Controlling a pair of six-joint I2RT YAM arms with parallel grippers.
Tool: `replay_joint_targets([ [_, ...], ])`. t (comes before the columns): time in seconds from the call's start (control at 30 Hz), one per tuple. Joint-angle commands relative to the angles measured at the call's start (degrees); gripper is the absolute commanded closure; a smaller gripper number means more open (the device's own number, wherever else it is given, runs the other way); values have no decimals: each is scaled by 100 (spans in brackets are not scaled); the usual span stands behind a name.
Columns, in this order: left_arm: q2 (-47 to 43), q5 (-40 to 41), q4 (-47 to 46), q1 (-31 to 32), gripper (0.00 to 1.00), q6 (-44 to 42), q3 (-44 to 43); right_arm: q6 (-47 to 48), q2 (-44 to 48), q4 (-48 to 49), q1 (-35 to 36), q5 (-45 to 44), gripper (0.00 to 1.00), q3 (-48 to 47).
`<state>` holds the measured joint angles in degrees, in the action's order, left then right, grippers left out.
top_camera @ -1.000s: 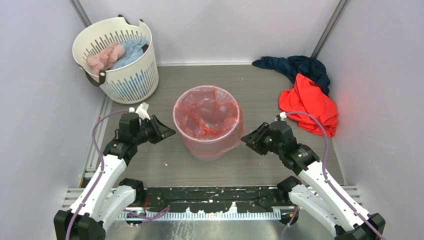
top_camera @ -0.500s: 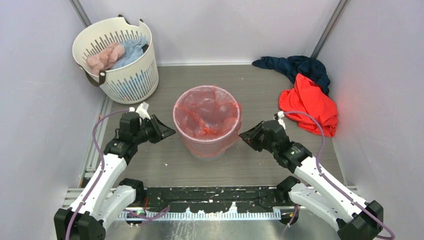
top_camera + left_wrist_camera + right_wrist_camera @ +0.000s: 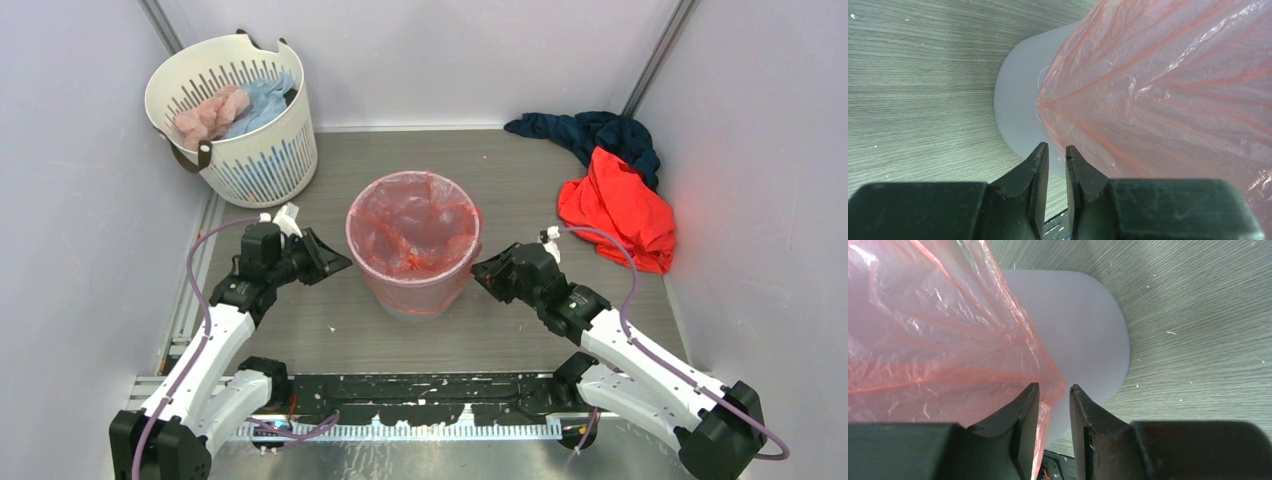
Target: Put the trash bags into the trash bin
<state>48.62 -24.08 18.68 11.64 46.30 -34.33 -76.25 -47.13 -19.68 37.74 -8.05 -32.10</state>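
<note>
The light grey trash bin (image 3: 1018, 105) stands mid-floor, lined with the translucent red-pink trash bag (image 3: 413, 235), whose film folds over the rim and hangs down the outside. My left gripper (image 3: 340, 265) sits just left of the bin. In the left wrist view its jaws (image 3: 1055, 147) stand slightly apart with nothing between them, beside the bag's lower edge (image 3: 1158, 90). My right gripper (image 3: 480, 272) is against the bin's right side. Its jaws (image 3: 1054, 386) are apart, and a loose corner of the bag (image 3: 938, 330) hangs into the gap along the left finger, in front of the bin (image 3: 1083, 330).
A white slotted laundry basket (image 3: 262, 150) with pink and blue cloth stands at the back left. A red-orange garment (image 3: 620, 210) and a dark blue one (image 3: 590, 130) lie at the back right. Walls close in on both sides.
My right arm has reached left, bringing its gripper up to the bin's side and the bag's hanging edge. The left arm has stayed put.
</note>
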Motion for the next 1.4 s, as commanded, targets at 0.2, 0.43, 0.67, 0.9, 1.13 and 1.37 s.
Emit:
replay_joint_targets([
  [0.2,48,-125,-540,14,80,86,-105,-847,-193,969,187,-336,67,244],
  [0.43,178,-167,-732,14,80,133,-1,-1131,-375,1232,335,-675,85,273],
  [0.67,333,-149,-916,14,81,133,75,-1265,-661,1621,435,-748,99,393],
  [0.9,543,-131,-1210,14,82,159,264,-1062,-752,1543,474,-769,99,527],
  [1.13,794,-135,-1509,14,84,194,420,-882,-822,1456,499,-903,99,714],
  [1.37,919,-115,-1647,14,84,197,497,-669,-1218,1513,505,-977,99,718],
])
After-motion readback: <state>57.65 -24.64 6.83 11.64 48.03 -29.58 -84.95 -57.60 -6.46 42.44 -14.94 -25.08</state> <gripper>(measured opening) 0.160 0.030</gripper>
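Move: The loose lower edge of the trash bag's right side hangs just off the right fingertips, about 2 cm ahead, 2 cm left and 1 cm lower; the bin's middle is some 11 cm left and 1 cm ahead. The red cloth lies roughly 20 cm ahead, 30 cm right and 14 cm down. For the left hand, the bag's left edge is about 3 cm right and 1 cm ahead, the bin's middle 12 cm right and 1 cm ahead. The trash bag's right lower edge, hanging between the open right fingers, gets pinched as that hand eases about 2 cm forward and left against the bin's side and shuts fully. The right hand then draws down some 5 cm, drifting slightly back and right, to pull the film over the bin wall. The left hand, fingers still slightly open, creeps 2 cm forward, then sinks about 4 cm beside the bin's left wall. ##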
